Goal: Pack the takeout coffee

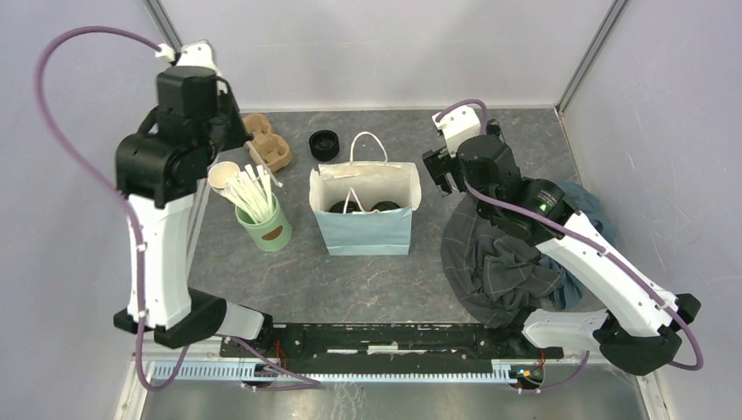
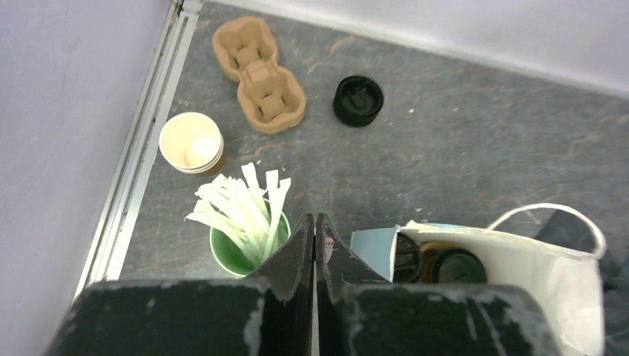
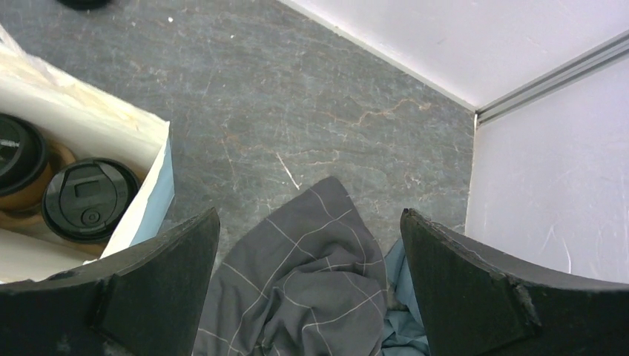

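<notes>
The takeout coffee, two brown cups with black sip lids [image 1: 341, 207] [image 1: 386, 206], stands side by side inside the open light-blue paper bag [image 1: 366, 234] at the table's middle. In the right wrist view the lids [image 3: 89, 200] [image 3: 18, 152] show past the bag's white rim [image 3: 89, 119]. The left wrist view shows them too [image 2: 458, 265] [image 2: 406, 258]. My left gripper [image 2: 315, 219] is shut on a thin white stick, raised between the green cup and the bag. To the right of the bag, my right gripper [image 3: 310, 215] [image 1: 440, 173] stands wide open and empty above a cloth.
A green cup of white sticks [image 1: 265, 219] stands left of the bag, with a stack of empty paper cups [image 1: 222, 175] behind it. A cardboard cup carrier [image 1: 267, 140] and loose black lids [image 1: 325, 144] lie at the back. Grey checked cloth [image 1: 499, 254] over blue cloth lies right.
</notes>
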Motion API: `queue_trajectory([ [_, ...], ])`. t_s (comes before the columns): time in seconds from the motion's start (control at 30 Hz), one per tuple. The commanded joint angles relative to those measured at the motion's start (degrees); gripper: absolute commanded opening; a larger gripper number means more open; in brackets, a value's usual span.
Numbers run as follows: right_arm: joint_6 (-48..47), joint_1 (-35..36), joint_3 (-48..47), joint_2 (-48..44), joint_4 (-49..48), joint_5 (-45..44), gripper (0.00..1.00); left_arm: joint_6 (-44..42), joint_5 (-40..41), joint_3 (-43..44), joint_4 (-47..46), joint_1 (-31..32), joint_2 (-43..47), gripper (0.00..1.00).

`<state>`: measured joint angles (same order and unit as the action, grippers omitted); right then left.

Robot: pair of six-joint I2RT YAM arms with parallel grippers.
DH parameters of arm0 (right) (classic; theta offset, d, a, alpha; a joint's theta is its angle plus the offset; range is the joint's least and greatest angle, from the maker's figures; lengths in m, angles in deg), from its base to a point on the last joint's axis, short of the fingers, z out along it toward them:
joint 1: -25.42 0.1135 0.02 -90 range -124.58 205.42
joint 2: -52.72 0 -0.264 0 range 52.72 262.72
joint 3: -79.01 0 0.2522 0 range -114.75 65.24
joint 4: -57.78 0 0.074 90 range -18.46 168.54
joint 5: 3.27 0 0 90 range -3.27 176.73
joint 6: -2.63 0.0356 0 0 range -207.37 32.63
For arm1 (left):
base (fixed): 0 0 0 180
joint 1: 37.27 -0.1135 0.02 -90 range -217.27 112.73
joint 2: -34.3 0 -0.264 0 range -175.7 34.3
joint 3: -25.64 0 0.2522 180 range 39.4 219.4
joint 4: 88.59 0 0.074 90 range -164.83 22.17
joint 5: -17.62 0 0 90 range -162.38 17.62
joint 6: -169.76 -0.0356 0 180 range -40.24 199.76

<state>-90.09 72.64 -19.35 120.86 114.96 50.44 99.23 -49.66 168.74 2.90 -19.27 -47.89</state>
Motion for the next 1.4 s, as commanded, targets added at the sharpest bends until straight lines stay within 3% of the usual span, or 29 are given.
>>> queue_trajectory([
  [0.0,1.74,-0.09,-3.93,-0.53,-2.41,-4.75,0.98,3.70,-4.10,2.82,-3.42,-0.25,4.78,0.02],
  [0.17,4.21,-0.05,-4.17,-1.59,-4.11,-5.61,0.98,11.48,-10.57,-4.44,-19.12,-0.25,13.00,0.02],
  [0.33,6.74,-0.11,-3.95,-2.65,-5.56,-5.72,0.98,15.10,-14.85,-9.30,-23.32,-0.27,16.24,0.02],
  [0.47,8.46,-0.10,-3.64,-3.25,-5.49,-5.37,0.98,19.07,-17.33,-18.48,-30.95,-0.25,19.93,0.02],
  [0.67,10.51,-0.14,-2.77,-4.28,-5.28,-4.80,0.98,27.21,-30.17,-37.64,-47.73,-0.25,22.61,0.02],
  [0.9,12.43,-0.09,-1.56,-6.29,-4.06,-5.28,0.98,35.29,-34.99,-52.28,-61.96,-0.17,22.89,0.02],
  [1.13,12.65,-0.13,-1.27,-6.73,-3.86,-5.25,0.98,45.21,-33.00,-69.78,-73.61,0.93,27.74,0.02],
  [1.37,12.70,-0.09,-1.18,-5.97,-3.96,-4.05,0.98,48.81,-26.72,-75.90,-75.06,6.44,28.95,0.02],
])
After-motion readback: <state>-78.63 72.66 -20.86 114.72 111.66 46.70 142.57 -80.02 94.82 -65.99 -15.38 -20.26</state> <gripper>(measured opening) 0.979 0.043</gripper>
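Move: The left hand, high up with a straw already pinched and clear of the holder, has the paper bag's middle about 22 cm to its right, 2 cm nearer the base and 32 cm below. The straw holder stands some 38 cm beneath this hand, 2 cm back and 2 cm left. The stack of black lids is 20 cm ahead, 9 cm right and 41 cm down. From the right hand, the bag lies about 19 cm left, 1 cm back and 23 cm below. Keeping its pinch on the straw, the left hand first lifts about 10 cm while drawing back, then swings down some 20 cm and to the right over the bag's left part, ending about 15 cm right of where it began. It rolls nearly 60 degrees, left side dropping, with the fingers shut. The open, empty right hand rises about 5 cm and rolls some 20 degrees, left side up. ##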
